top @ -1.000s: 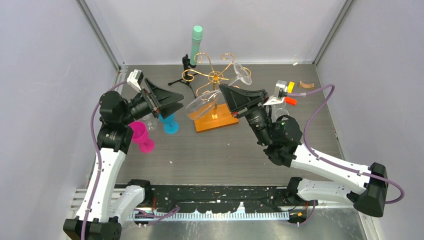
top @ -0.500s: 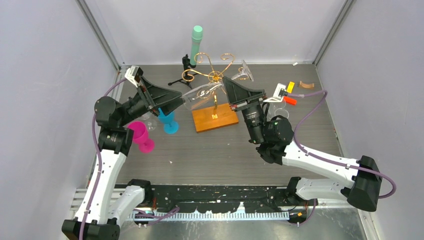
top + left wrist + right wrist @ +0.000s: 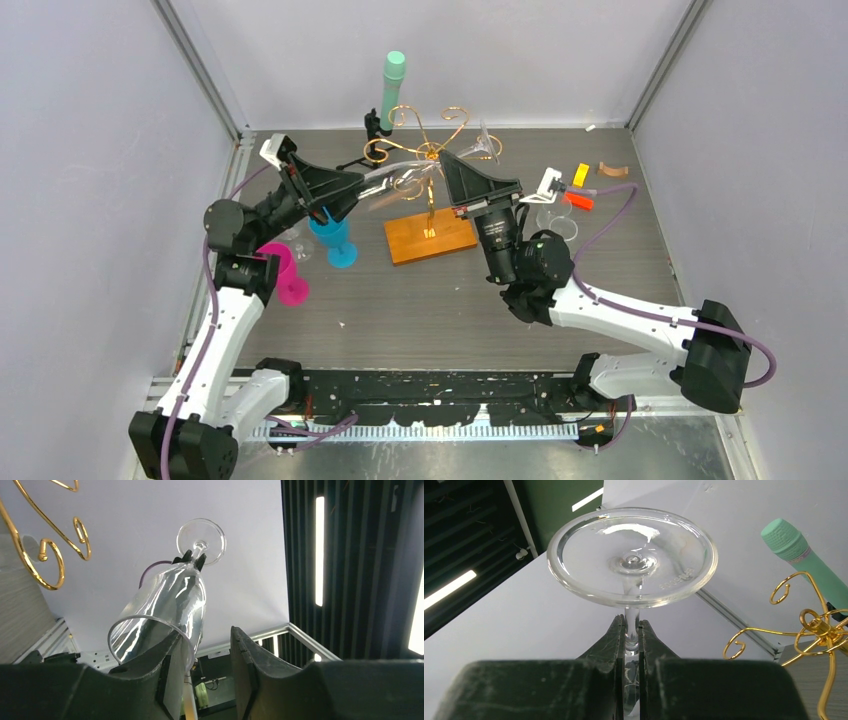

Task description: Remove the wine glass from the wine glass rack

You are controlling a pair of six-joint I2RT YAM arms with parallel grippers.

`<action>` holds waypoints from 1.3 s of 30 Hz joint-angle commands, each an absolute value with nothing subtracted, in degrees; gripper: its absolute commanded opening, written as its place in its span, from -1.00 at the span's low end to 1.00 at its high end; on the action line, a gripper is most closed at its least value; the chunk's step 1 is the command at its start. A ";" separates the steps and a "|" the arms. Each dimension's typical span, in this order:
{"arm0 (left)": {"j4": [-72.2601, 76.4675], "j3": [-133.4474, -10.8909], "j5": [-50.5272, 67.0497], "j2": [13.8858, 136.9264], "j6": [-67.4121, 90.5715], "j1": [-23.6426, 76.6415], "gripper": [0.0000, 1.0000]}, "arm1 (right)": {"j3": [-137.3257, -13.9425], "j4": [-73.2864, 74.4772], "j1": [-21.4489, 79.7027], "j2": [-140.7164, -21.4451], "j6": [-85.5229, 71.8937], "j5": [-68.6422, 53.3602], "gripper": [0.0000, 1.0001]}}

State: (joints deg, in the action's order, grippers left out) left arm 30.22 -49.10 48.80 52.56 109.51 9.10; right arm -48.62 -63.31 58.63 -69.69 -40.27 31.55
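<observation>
The clear wine glass [image 3: 396, 183] hangs in the air, tilted, to the left of the gold wire rack [image 3: 432, 153], which stands on its orange-brown wooden base [image 3: 430, 238]. My right gripper [image 3: 631, 623] is shut on the glass's stem just under its round foot [image 3: 631, 555]; this gripper [image 3: 446, 162] is beside the rack's centre post. My left gripper [image 3: 205, 632] is open at the bowl's mouth [image 3: 170, 600], with the rim lying around its left finger. In the top view it [image 3: 358, 186] is at the glass's left end. Gold curls show in the left wrist view [image 3: 45, 555] and the right wrist view [image 3: 814, 630].
In the top view the held glass's foot shows at the rack's right side. A black tripod holding a green microphone [image 3: 390, 85] stands behind the rack. A teal goblet [image 3: 338, 243] and a pink goblet [image 3: 286, 272] stand at left. A small clear glass [image 3: 556, 222] and orange and yellow bits [image 3: 578, 186] lie at right.
The right gripper has carried the glass back from over the wooden base. The left gripper has risen until its fingers reach the bowl's mouth.
</observation>
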 commanded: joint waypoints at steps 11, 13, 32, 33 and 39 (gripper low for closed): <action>40.46 -51.30 46.70 52.49 110.09 9.58 -1.00 | -49.99 -63.05 58.97 -68.88 -42.41 30.20 -1.00; 40.41 -51.56 46.59 52.46 109.01 9.62 -1.00 | -50.13 -62.30 58.96 -68.25 -42.23 29.83 -0.99; 36.96 -60.80 49.91 53.93 98.53 9.58 -1.00 | -50.77 -42.82 58.95 -55.84 -31.48 17.04 0.52; 34.79 -61.97 51.85 54.11 96.77 9.58 -1.00 | -50.92 -41.14 58.97 -53.82 -30.29 14.96 0.52; 1.55 -71.34 63.61 52.89 69.19 9.58 -1.00 | -56.98 -13.68 58.93 -42.59 -14.78 -4.96 0.52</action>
State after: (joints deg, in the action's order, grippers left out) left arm 25.36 -64.34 55.48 54.83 90.74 9.43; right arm -50.48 -31.51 58.70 -48.62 -26.76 10.70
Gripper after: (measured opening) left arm 0.043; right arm 0.758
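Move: Between the hands, the wine glass slants with its foot to the right; its middle is about 8 cm right, 2 cm ahead and 2 cm above the left hand, whose parted fingers straddle the rim. From the right hand, pinching the stem, it is some 4 cm left, 1 cm back and 2 cm below. Counted from the left hand, the rack top lies roughly 9 cm ahead, 9 cm right and 13 cm below; the blue goblet 5 cm ahead, 6 cm left and 38 cm below. Shutting on the wine glass's rim wall, one finger inside the bowl, the left hand takes hold while the right still pinches the stem. The right fingers then open wide and let go, and that hand backs away about 7 cm, drifting slightly up and right; the left lifts the glass some 6 cm, draws back a little and tilts about 25 degrees. ##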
